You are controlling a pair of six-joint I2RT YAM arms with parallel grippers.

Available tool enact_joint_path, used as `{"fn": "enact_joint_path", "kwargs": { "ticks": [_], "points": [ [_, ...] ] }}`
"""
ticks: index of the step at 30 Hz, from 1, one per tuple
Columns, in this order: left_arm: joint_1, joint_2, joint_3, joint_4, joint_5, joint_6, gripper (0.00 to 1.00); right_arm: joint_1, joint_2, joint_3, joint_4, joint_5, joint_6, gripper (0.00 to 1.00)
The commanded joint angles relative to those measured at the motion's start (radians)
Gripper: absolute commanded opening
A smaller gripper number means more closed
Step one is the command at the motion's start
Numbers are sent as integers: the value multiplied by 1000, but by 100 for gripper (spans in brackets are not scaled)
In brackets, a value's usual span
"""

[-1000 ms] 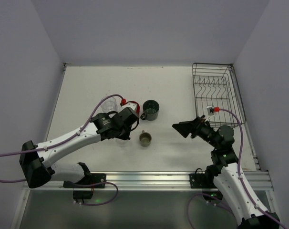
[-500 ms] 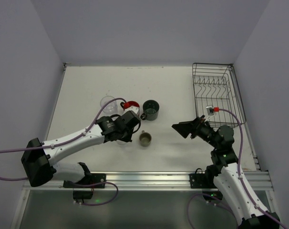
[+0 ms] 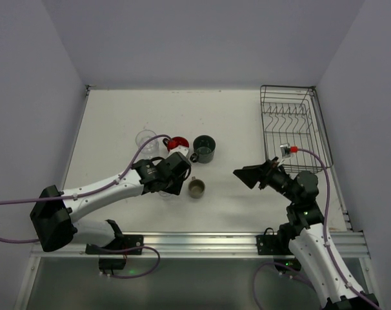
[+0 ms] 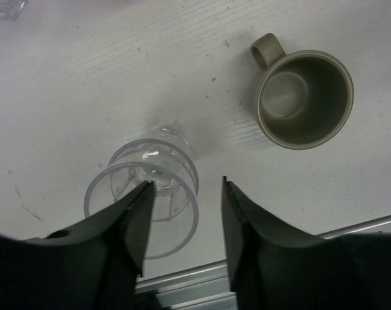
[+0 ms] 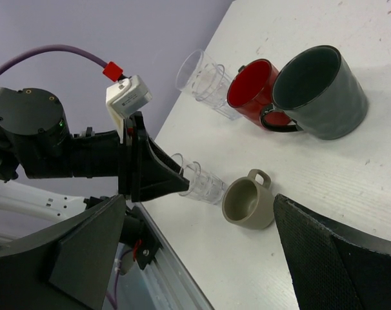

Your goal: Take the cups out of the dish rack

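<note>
A clear glass tumbler [image 4: 149, 187] stands on the table under my left gripper [image 4: 187, 183]. The gripper is open; its left finger overlaps the tumbler's rim, and the gap lies partly over the glass's right side. In the top view the left gripper [image 3: 171, 186] hangs beside the olive-tan mug [image 3: 196, 187]. The red mug [image 3: 177, 143], the dark grey-green mug [image 3: 204, 148] and a second tumbler [image 3: 146, 139] stand behind it. My right gripper [image 3: 250, 173] is open and empty, in the air left of the black wire dish rack [image 3: 292, 126], which shows no cups.
The right wrist view shows the same group: tumbler [image 5: 205, 184], olive mug [image 5: 247, 203], red mug [image 5: 253, 90], dark mug [image 5: 318, 90]. The metal rail [image 3: 202, 244] runs along the near table edge. Walls close the table on three sides.
My left arm has lowered a little, uncovering more of the red mug. The tumbler under it stays at the same spot. The right arm has barely moved.
</note>
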Motion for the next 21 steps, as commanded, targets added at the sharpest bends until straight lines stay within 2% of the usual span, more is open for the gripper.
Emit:
{"fn": "enact_joint_path", "kwargs": {
  "ticks": [1, 2, 4, 5, 7, 8, 12, 15, 19, 21],
  "points": [
    [-3, -11, 17, 23, -35, 16, 52, 3, -10, 69, -30, -8, -20, 99],
    [-3, -15, 23, 17, -44, 17, 64, 3, -10, 77, -44, -5, -23, 99],
    [-3, -32, 46, 10, -60, 25, 75, 3, -13, 103, -56, -2, -33, 99],
    [-3, -45, 57, 7, -69, 30, 84, 1, -15, 114, -67, -1, -34, 99],
    [-3, -58, 106, -9, -119, 49, 91, 3, -21, 158, -91, 7, -52, 99],
    [-3, -78, 129, -12, -135, 59, 98, 3, -24, 178, -131, 13, -60, 99],
    [-3, -158, 264, 17, -196, 131, 100, 3, -50, 317, -259, 81, -135, 99],
    [-3, -253, 387, 43, -241, 209, 100, 3, -87, 423, -386, 195, -193, 99],
    [-3, -445, 413, 208, -232, 278, 100, 1, -148, 560, -535, 360, -249, 99],
    [-3, -532, 419, 235, -219, 289, 100, 3, -186, 639, -599, 430, -270, 99]
  ]
}}
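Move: The clear cup stands at the left hand's part-open fingers, its middle about 3 cm to their left and 5 cm below. From that hand, the small grey mug is some 9 cm right and level, the red mug 15 cm ahead and 1 cm right, the dark green mug 15 cm ahead and 11 cm right. From the right hand, the clear cup lies roughly 26 cm left, 5 cm back and 16 cm below. Left fingers open wide, clearing the clear cup, and rise about 30 cm, tilting up; right hand rises 16 cm. ##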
